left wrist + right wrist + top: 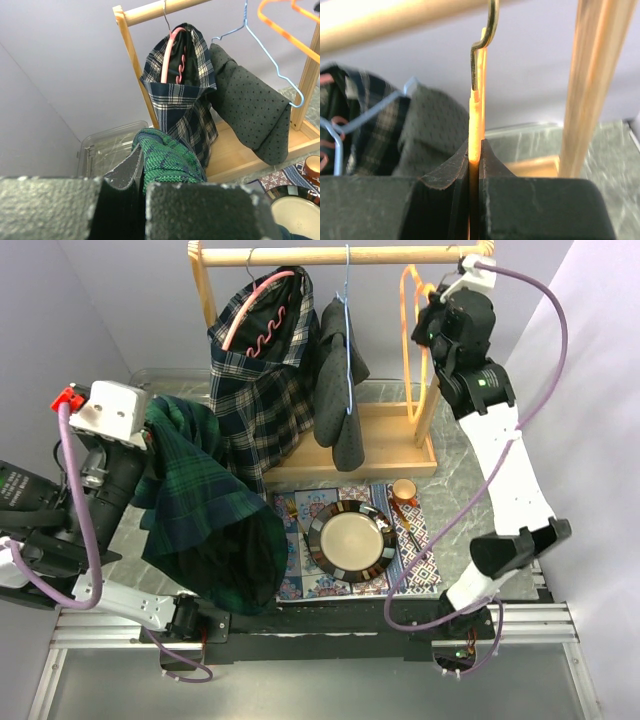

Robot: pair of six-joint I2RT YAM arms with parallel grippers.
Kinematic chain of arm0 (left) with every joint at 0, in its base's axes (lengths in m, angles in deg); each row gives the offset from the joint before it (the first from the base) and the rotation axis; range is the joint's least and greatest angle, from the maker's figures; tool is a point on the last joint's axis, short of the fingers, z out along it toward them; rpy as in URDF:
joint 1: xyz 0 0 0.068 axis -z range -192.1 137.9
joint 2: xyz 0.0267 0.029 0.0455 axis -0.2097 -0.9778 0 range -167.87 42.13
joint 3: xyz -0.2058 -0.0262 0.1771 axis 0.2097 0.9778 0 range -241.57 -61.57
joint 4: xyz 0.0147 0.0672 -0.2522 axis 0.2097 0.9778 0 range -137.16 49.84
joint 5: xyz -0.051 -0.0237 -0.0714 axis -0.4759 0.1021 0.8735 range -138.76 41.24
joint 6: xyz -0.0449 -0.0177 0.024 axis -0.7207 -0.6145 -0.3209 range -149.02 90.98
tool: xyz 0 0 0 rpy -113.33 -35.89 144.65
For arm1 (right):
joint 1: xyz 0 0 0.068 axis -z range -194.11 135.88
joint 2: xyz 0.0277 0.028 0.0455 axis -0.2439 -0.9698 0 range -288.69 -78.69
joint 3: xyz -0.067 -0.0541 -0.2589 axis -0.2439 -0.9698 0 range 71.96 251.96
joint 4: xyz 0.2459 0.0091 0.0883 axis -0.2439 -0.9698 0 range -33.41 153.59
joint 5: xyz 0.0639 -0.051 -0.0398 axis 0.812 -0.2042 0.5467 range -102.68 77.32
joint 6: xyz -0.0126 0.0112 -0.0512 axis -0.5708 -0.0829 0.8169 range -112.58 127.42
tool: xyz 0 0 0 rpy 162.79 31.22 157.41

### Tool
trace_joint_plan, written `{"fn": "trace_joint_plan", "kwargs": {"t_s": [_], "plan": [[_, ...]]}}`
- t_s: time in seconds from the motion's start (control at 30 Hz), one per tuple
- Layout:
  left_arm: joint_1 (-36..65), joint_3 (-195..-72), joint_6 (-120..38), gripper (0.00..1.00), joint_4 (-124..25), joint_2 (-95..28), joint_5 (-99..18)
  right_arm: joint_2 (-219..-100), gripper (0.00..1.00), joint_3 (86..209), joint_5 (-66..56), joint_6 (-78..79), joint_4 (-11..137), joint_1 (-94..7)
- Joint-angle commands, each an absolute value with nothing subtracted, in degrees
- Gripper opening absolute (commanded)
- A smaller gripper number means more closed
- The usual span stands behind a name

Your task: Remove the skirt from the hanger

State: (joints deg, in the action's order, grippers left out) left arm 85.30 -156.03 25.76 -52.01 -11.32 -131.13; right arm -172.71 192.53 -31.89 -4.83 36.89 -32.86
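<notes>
The dark green plaid skirt (205,515) hangs free of any hanger, draped from my left gripper (152,432) down beside the left arm to the table's front edge. In the left wrist view that gripper (142,172) is shut on a fold of the skirt (170,160). The bare orange hanger (411,350) hangs by its hook from the wooden rod (340,254) at the right end. My right gripper (432,328) is shut on it. In the right wrist view the hanger (476,110) runs straight up from between the closed jaws of that gripper (474,156).
On the rod also hang a navy plaid garment (262,390) on a pink hanger (255,305) and a grey dotted garment (340,390) on a blue wire hanger (347,310). A plate (350,540) and small cup (404,490) sit on a patterned mat. A clear bin (107,147) stands back left.
</notes>
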Motion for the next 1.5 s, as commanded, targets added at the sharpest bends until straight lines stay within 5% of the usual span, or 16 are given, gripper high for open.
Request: {"fn": "trace_joint_plan", "kwargs": {"t_s": [0.0, 0.33, 0.63, 0.7, 0.73, 0.83, 0.97, 1.2, 1.37, 1.47], "plan": [[85.28, -155.35, 22.83, 0.01, -52.26, -10.34, -129.01, -175.63, 0.00, 199.48, -35.27, -3.65, 45.13, -33.71], [85.28, -154.21, 23.27, 0.01, -52.09, -10.16, -129.80, -188.64, 0.00, 208.98, -36.50, -4.35, 43.55, -33.80], [85.28, -153.59, 20.81, 0.01, -51.03, -9.54, -128.92, -188.22, 0.00, 206.97, -33.69, -6.63, 41.19, -34.15], [85.28, -154.21, 20.03, 0.01, -49.90, -9.81, -128.66, -186.02, 0.23, 205.03, -31.51, -6.99, 40.22, -34.07], [85.28, -154.47, 19.76, 0.01, -49.54, -9.81, -128.39, -183.22, 0.46, 203.46, -30.71, -7.42, 38.47, -33.98], [85.28, -155.08, 19.58, 0.01, -49.36, -9.98, -127.52, -176.98, 0.77, 201.86, -24.83, -8.22, 30.60, -34.07], [85.28, -155.97, 18.97, 0.01, -48.75, -10.07, -125.15, -167.57, 0.96, 195.38, -18.06, -11.20, 21.06, -34.42], [85.28, -159.83, 13.78, 0.01, -42.77, -11.38, -119.35, -149.91, 1.00, 181.65, -3.84, -10.70, 21.75, -41.25], [85.28, -162.03, 11.77, 0.01, -40.67, -13.50, -118.46, -146.28, 1.00, 179.19, 8.83, -11.12, 30.09, -56.98], [85.28, -162.74, 11.05, 0.01, -39.95, -13.94, -116.79, -146.80, 1.00, 177.52, 4.23, -8.76, 34.50, -67.88]]}}
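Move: My right hand, holding the orange hanger by its neck, has its spot on the rack's rail about 8 cm ahead, 2 cm to its left and 5 cm higher. The grey skirt on the blue hanger hangs some 20 cm to that hand's left and 5 cm ahead, its middle about 15 cm lower; the rack's right post top is some 12 cm to its right and 8 cm ahead. From my left hand, that rail spot lies roughly 37 cm ahead and 58 cm to the right, about level. With my right hand I lift the hook a little and carry it forward about 8 cm over the rail, then sink a few centimetres and open my fingers wide, letting go of the hanger. I draw back fast, nearly 40 cm, swinging left and up towards the green skirt and turning some 60 degrees counter-clockwise. My left hand still grips that skirt, drifting slightly right at the end. ##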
